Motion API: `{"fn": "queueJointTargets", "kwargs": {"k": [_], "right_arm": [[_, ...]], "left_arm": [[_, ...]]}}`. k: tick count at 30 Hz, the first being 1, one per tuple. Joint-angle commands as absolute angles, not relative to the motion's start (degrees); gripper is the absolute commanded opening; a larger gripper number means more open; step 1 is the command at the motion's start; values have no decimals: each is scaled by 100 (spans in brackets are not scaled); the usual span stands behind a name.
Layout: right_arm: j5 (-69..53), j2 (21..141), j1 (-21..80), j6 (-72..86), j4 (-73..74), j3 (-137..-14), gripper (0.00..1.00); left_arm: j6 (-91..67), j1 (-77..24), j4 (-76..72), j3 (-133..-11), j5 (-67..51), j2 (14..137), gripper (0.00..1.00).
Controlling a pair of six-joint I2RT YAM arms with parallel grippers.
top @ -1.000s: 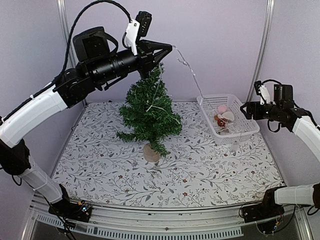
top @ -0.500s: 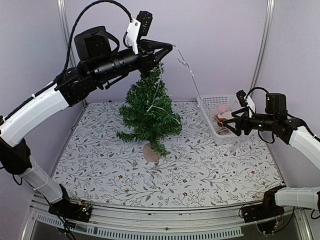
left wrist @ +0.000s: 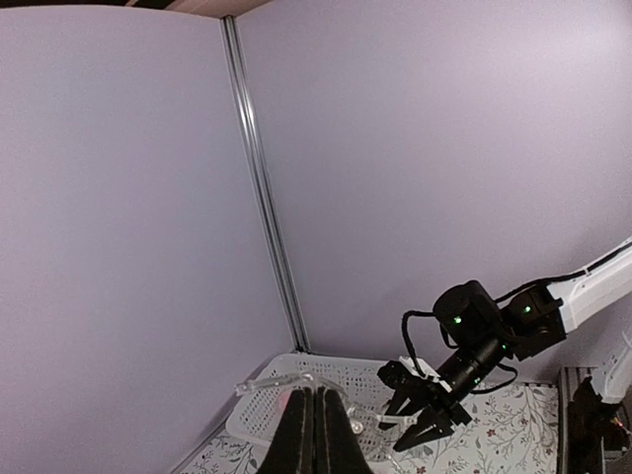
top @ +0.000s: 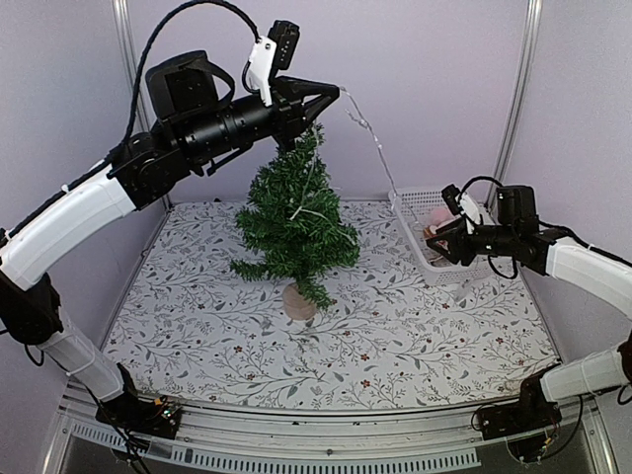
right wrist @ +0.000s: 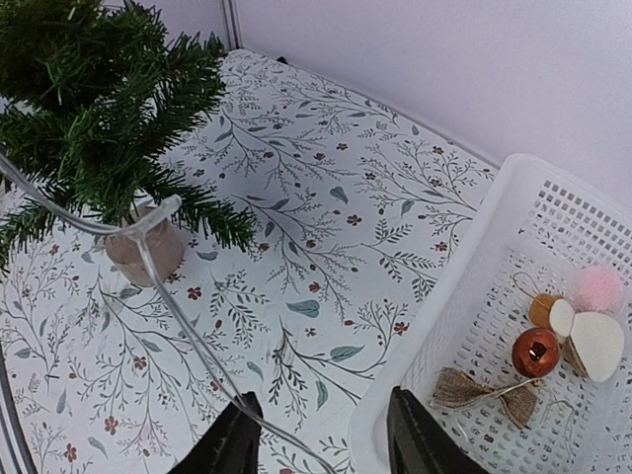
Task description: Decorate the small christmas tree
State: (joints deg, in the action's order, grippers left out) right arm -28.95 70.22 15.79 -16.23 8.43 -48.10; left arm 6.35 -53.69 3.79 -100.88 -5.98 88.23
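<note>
The small christmas tree (top: 296,222) stands upright on its pale stump (top: 299,301) mid-table. My left gripper (top: 336,96) hovers just above the treetop, shut on a clear light string (top: 370,133) that slopes down to the right toward a white basket (top: 420,195). In the left wrist view the shut fingers (left wrist: 314,400) pinch that string (left wrist: 267,380). My right gripper (top: 439,242) hangs at the basket's near left corner. Its jaws (right wrist: 321,425) stand open, and the string (right wrist: 178,316) runs past the left fingertip (right wrist: 237,439) into the gap.
The basket (right wrist: 464,267) holds a copper ball (right wrist: 536,351), a pink pom-pom (right wrist: 597,286), a burlap bow (right wrist: 464,387) and pale discs. Lilac walls with metal posts close in the back and sides. A floral cloth (top: 395,336) covers the table.
My right arm has swung left and down from beside the basket to its near left corner, and its jaws have narrowed. The left arm and tree have stayed put.
</note>
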Motion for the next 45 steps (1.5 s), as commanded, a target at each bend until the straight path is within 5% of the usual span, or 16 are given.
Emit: {"fn": "queueJointTargets", "kwargs": {"k": [1, 8, 27, 39, 45], "right_arm": [[-2557, 7281, 1676, -1751, 583, -5048, 40], [-2271, 7439, 1703, -1753, 539, -5058, 0], [-1868, 6483, 1705, -1707, 959, -6750, 0], [-1449, 6640, 1702, -1700, 715, -7025, 0], [-1358, 6618, 1696, -1762, 664, -7118, 0]], "left_arm": [[573, -5266, 291, -10035, -607, 8695, 0], [542, -5225, 293, -9895, -606, 8585, 0], [459, -5256, -68, -8219, -927, 7252, 0], [855, -5966, 374, -9626, -1462, 8353, 0], [627, -6177, 609, -9206, -1556, 7961, 0]]}}
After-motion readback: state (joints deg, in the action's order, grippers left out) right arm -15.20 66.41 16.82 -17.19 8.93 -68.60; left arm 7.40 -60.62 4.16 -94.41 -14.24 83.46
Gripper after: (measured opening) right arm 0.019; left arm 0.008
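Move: My left hand holds the string of lights high up. The hanging strand that my right fingers are closing around lies about 2 cm ahead of my right hand and 1 cm below, and from my left hand some 8 cm ahead, 19 cm right and 32 cm down. From my right hand, the red ball is about 18 cm ahead, 7 cm right and 18 cm below, the basket's middle 20 cm ahead and 12 cm right, and the tree straight left, 27 cm off. I ease my right hand a couple of centimetres forward and down, shut its half-open fingers on the hanging strand, then lift it about 20 cm, tipping the fingers up some 25 degrees. My left hand keeps its pinch on the string; it first dips and swings left, then comes back to the right, ending about 8 cm back and turned clockwise. ##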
